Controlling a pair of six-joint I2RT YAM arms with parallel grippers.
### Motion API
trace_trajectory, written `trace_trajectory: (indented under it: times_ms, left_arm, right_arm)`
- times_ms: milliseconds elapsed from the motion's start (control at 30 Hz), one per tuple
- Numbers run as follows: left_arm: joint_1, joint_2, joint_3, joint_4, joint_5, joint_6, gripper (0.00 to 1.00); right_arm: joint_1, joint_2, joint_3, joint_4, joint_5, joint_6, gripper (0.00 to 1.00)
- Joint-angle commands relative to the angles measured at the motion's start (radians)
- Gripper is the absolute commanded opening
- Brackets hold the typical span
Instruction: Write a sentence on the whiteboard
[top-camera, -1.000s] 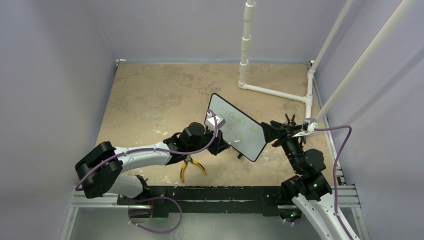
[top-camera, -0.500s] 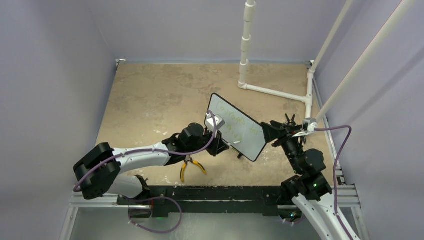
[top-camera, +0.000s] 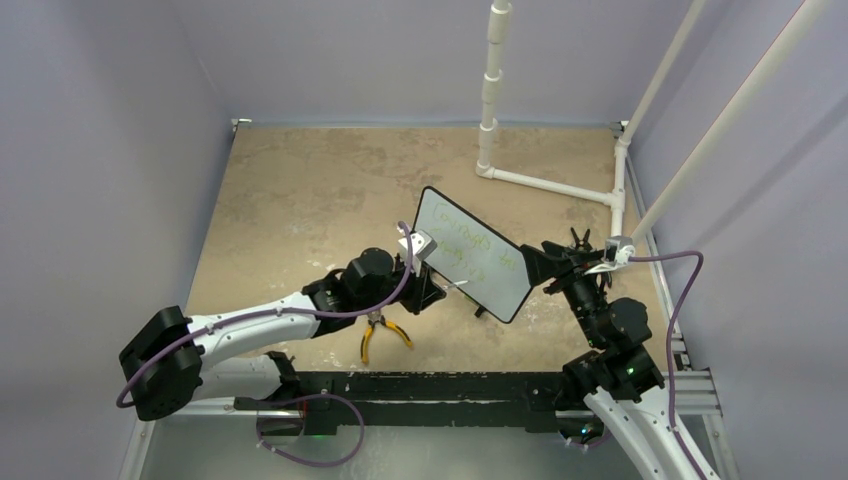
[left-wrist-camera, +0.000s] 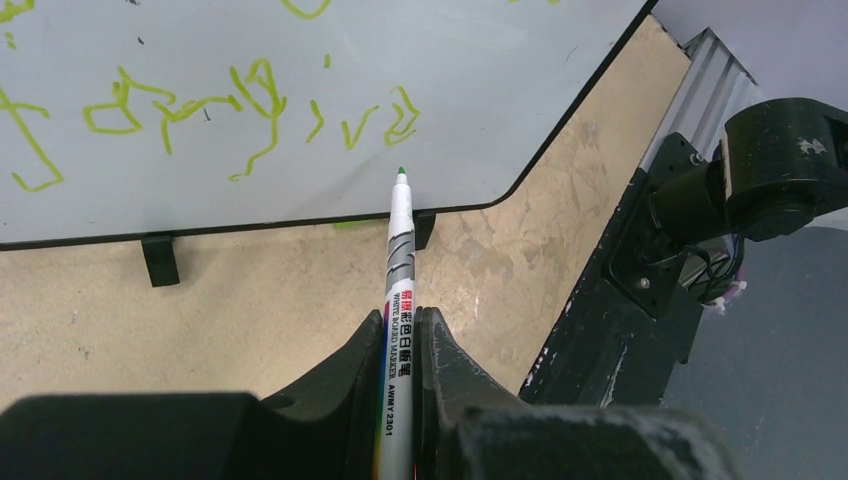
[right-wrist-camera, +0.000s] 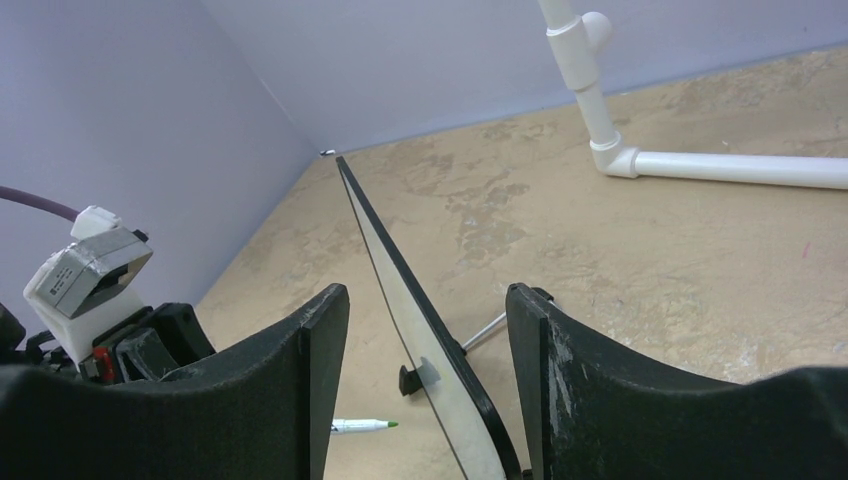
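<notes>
The whiteboard (top-camera: 470, 255) stands tilted on its black feet at the table's middle right. The sentence (left-wrist-camera: 200, 110) runs across it in green scrawl. My left gripper (left-wrist-camera: 402, 315) is shut on a white marker (left-wrist-camera: 398, 250). Its green tip hovers just short of the board's lower edge, below the last marks. In the top view the left gripper (top-camera: 437, 288) sits left of the board. My right gripper (right-wrist-camera: 425, 300) is open, astride the board's right end (right-wrist-camera: 400, 304), with a gap showing at the left finger (right-wrist-camera: 325, 330). The marker tip (right-wrist-camera: 365, 425) shows there too.
Yellow-handled pliers (top-camera: 380, 335) lie on the table under the left arm. A white pipe frame (top-camera: 490, 100) stands at the back and runs along the right side. The black and aluminium rail (left-wrist-camera: 690, 100) borders the near edge.
The left arm has drawn back to the left, taking the marker tip off the board's face. The right gripper and the board have stayed in place.
</notes>
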Motion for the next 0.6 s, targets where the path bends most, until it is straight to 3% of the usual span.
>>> trace_trajectory:
  times_ms: [0,267,567]
  left_arm:
    - [-0.024,-0.007,0.046,0.001,-0.057,-0.007,0.00]
    - [-0.170,0.076,0.081,0.099,-0.227,-0.044,0.00]
    - [-0.227,0.196,0.095,0.235,-0.335,-0.063,0.00]
  right_arm:
    - [0.004,0.002,0.020,0.002,0.006,-0.005,0.64]
    - [0.005,-0.007,0.020,0.002,0.019,-0.005,0.87]
    - [0.004,-0.039,0.014,0.002,0.018,-0.005,0.94]
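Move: The left hand holds the marker. The blank spot it heads for, beside the last letter, lies about 10 cm to its right, level ahead and some 3 cm lower. The last letter stands about 3 cm ahead, 7 cm right and 1 cm lower; the pliers lie roughly 8 cm back, 13 cm left and 14 cm below. From the right hand, the blank spot is about 6 cm back, 9 cm left and 13 cm below. Left hand carries the gripped marker about 5 cm right and slightly back, past the last letter; right fingers open wider. ##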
